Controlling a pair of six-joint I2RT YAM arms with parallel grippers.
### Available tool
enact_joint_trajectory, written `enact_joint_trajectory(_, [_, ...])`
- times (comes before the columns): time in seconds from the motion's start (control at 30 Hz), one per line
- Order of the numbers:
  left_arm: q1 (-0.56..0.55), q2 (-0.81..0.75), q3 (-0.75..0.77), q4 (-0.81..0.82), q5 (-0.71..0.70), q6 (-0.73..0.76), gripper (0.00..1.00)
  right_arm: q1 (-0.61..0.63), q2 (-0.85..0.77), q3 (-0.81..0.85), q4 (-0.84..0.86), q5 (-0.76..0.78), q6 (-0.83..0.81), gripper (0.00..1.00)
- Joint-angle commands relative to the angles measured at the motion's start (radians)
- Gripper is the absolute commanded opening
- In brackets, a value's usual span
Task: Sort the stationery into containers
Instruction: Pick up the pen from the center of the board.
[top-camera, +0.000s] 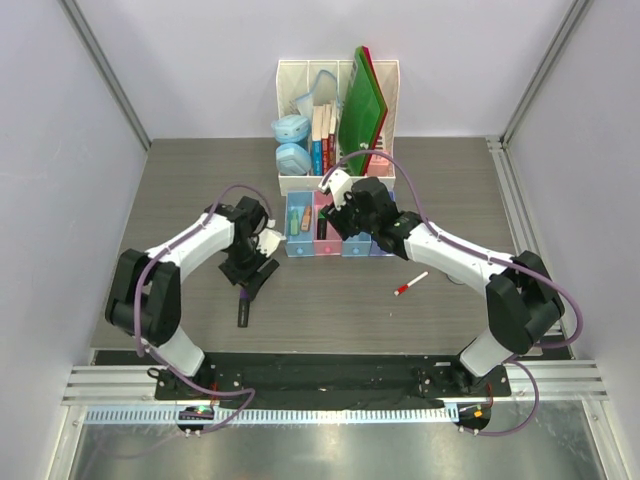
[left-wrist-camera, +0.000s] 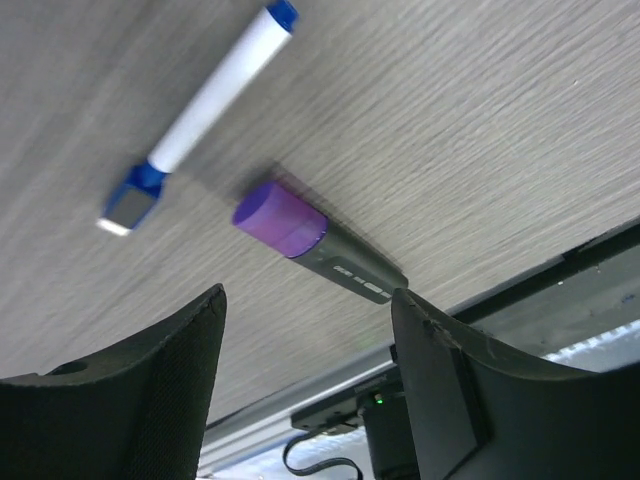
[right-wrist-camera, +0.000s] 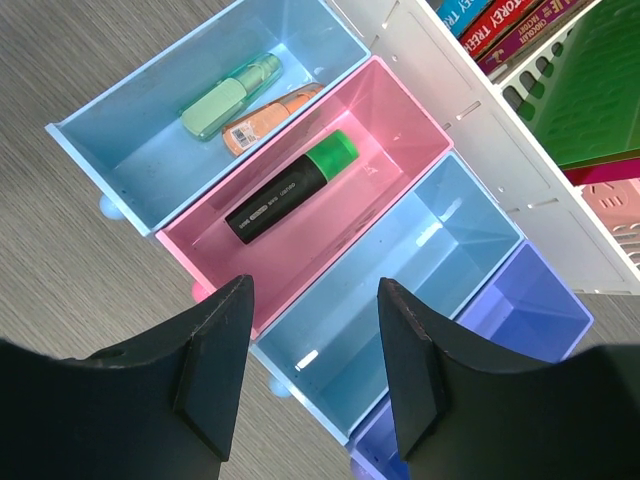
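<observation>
My left gripper (left-wrist-camera: 308, 300) stands open just above the table, nothing between its fingers. Beyond its tips lie a black marker with a purple end (left-wrist-camera: 300, 235) and a white pen with blue caps (left-wrist-camera: 215, 90). The marker (top-camera: 243, 312) lies just near of this gripper (top-camera: 258, 270). My right gripper (right-wrist-camera: 313, 290) hangs open and empty over the row of containers. The left blue tray (right-wrist-camera: 140, 150) holds a mint highlighter (right-wrist-camera: 225, 95) and an orange piece (right-wrist-camera: 270, 115). A green-ended black marker (right-wrist-camera: 295, 185) lies in the pink tray (right-wrist-camera: 380, 110). The second blue tray (right-wrist-camera: 400, 280) and purple tray (right-wrist-camera: 525, 300) look empty.
A white pen with a red cap (top-camera: 410, 284) lies on the table to the right of the middle. Directly behind the trays stands the white file rack (top-camera: 300, 75) with books, green folders and pale blue cases. The table's near edge runs near of the left fingers.
</observation>
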Motion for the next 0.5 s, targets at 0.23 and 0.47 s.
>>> enact_joint_trajectory(0.23, [-0.001,0.108,-0.036,-0.006,0.015,-0.042,0.66,0.006,-0.056,0.006,0.021,0.020,-0.024,0.58])
enact_joint_trajectory(0.47, [-0.001,0.208,-0.001,0.000,-0.017,-0.050,0.65,0.008,-0.061,0.013,0.020,0.020,-0.025,0.58])
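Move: The black pen with the purple cap lies on the table about 5 cm back from the left hand, 1 cm to its left and 6 cm below. The white pen is some 4 cm ahead of this hand and 1 cm right, and the left blue box about 13 cm ahead and 12 cm right. From the right hand, the black pen is roughly 18 cm back, 22 cm left and 15 cm below. The left hand sinks about 4 cm and eases 2.5 cm back, fingers still open, down towards the purple-capped pen. ##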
